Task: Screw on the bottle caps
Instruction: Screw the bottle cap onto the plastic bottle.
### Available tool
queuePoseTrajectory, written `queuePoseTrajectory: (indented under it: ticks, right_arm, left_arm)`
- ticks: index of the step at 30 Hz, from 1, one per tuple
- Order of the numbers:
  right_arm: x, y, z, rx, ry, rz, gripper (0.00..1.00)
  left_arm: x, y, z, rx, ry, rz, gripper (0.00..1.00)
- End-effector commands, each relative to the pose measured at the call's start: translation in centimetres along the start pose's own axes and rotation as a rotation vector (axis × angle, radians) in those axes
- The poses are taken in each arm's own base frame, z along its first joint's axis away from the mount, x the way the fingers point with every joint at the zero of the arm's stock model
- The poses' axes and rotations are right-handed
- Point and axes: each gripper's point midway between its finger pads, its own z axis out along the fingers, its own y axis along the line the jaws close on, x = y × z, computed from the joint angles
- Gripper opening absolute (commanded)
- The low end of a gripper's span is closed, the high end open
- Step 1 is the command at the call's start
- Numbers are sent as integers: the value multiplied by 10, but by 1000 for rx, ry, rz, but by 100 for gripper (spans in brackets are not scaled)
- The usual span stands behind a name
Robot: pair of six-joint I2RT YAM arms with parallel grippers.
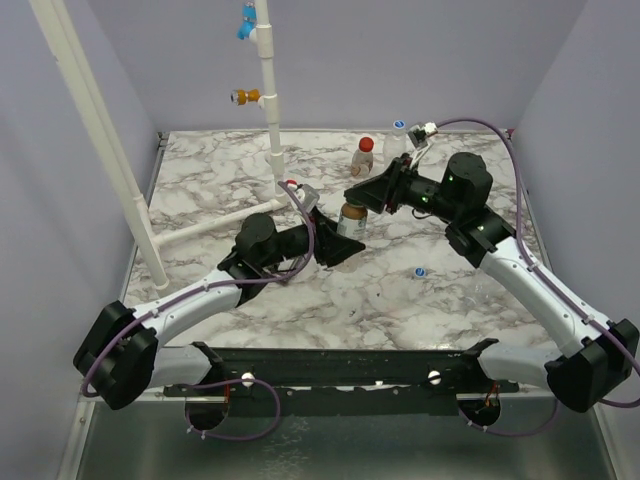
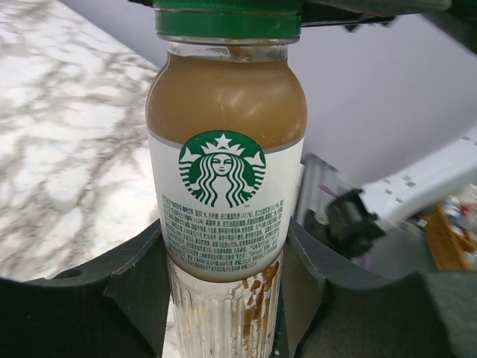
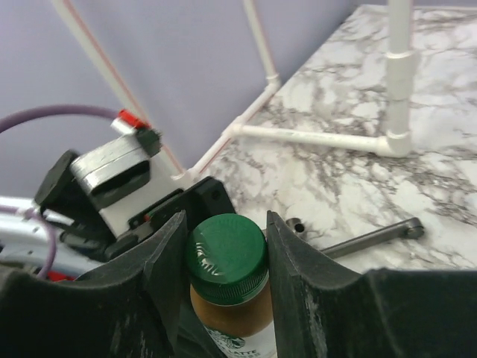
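Note:
A coffee bottle (image 1: 350, 220) with a white label is held upright in the air above mid-table. My left gripper (image 1: 335, 247) is shut on its ribbed base (image 2: 223, 313), one finger (image 2: 138, 276) on each side. The green cap (image 3: 226, 257) sits on the bottle's neck, and my right gripper (image 3: 223, 235) is shut on it from the side, its pads (image 3: 292, 261) pressing both sides of the cap. In the left wrist view the green cap (image 2: 227, 19) shows at the top edge. A second bottle with a red cap (image 1: 364, 156) stands behind. A white-and-blue cap (image 1: 420, 271) lies loose at the right.
A white pipe frame (image 1: 268, 100) with an orange fitting (image 1: 245, 97) and a blue fitting (image 1: 246, 24) rises at the back left. A clear bottle (image 1: 398, 140) with a blue-topped cap stands at the back. A dark metal rod (image 3: 373, 237) lies on the marble.

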Motion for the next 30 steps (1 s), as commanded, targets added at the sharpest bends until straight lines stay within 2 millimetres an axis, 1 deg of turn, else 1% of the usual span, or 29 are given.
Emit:
queuePoseTrajectory:
  ticks: [1, 4, 9, 11, 15, 16, 17, 18, 20, 21, 22, 23, 24, 25, 26, 27, 28, 29, 30]
  right_arm:
    - [21, -28, 5, 243, 59, 45, 7]
    - [23, -42, 7, 360, 60, 67, 4]
    - [26, -60, 10, 542, 64, 89, 2]
    - [27, -66, 11, 592, 59, 108, 1]
    - [23, -74, 10, 657, 44, 126, 1]
    - [22, -74, 10, 664, 41, 123, 3]
    - [20, -75, 10, 670, 37, 120, 9]
    - [17, -75, 9, 671, 29, 114, 21]
    - [8, -71, 7, 668, 8, 86, 50]
    - [1, -68, 5, 663, -5, 65, 68]
    - [-6, -66, 2, 660, -16, 49, 79]
    - [-15, -64, -2, 646, -29, 38, 87]
    - [-22, -61, -4, 612, -31, 26, 91]
    - [-30, -60, -8, 582, -38, 17, 94]
    - [-35, -54, -10, 511, -34, 6, 96]
    - [-42, -52, -13, 453, -38, -9, 97]
    - [-42, -46, -16, 378, -22, -14, 98]
    - [-46, -43, -20, 319, -23, -23, 99]
    - [-45, -41, -23, 264, -11, -32, 100]
  left_arm:
    - [-28, 62, -4, -432, -122, 186, 0]
    - [-37, 74, -7, -587, -154, 270, 0]
    - [-50, 84, -9, -767, -183, 359, 0]
    - [-53, 88, -7, -812, -177, 393, 0]
    - [-49, 91, -1, -829, -148, 426, 0]
    - [-46, 92, 0, -826, -134, 431, 0]
    - [-44, 92, 1, -818, -123, 432, 0]
    - [-40, 91, 3, -801, -107, 436, 0]
    - [-32, 88, 4, -761, -69, 440, 0]
    - [-28, 86, 5, -731, -51, 439, 0]
    - [-21, 83, 7, -680, -18, 428, 0]
    - [-17, 80, 7, -634, 0, 408, 0]
    - [-13, 78, 6, -592, 18, 384, 0]
    - [-8, 70, 8, -520, 41, 365, 0]
    - [-4, 65, 7, -465, 61, 347, 0]
    - [-1, 58, 7, -404, 75, 328, 0]
    - [1, 53, 5, -353, 87, 308, 0]
    - [5, 42, 5, -273, 105, 292, 0]
    - [8, 32, 3, -199, 115, 261, 0]
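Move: Between the right fingers is the green cap, already on the bottle's mouth; the plastic bottle's middle is about 7 cm straight below that hand. The left hand grips the bottle, with the green cap some 8 cm above it and 2 cm ahead. From the right hand, the red-capped bottle stands about 24 cm ahead, 3 cm right and 27 cm below; the blue-capped bottle 28 ahead, 11 right and 26 below; the loose blue cap 2 back, 15 right and 35 below. Twisting against each other, the hands carry bottle and cap forward some 7 cm and slightly down: the left turns the bottle counter-clockwise by over 35 degrees while the right, still pinching the green cap, turns it clockwise by about 30. Then the right fingers open wide, let go of the cap and draw away right and up; the left keeps its grip, easing slightly back counter to its turn and leaning the bottle. ##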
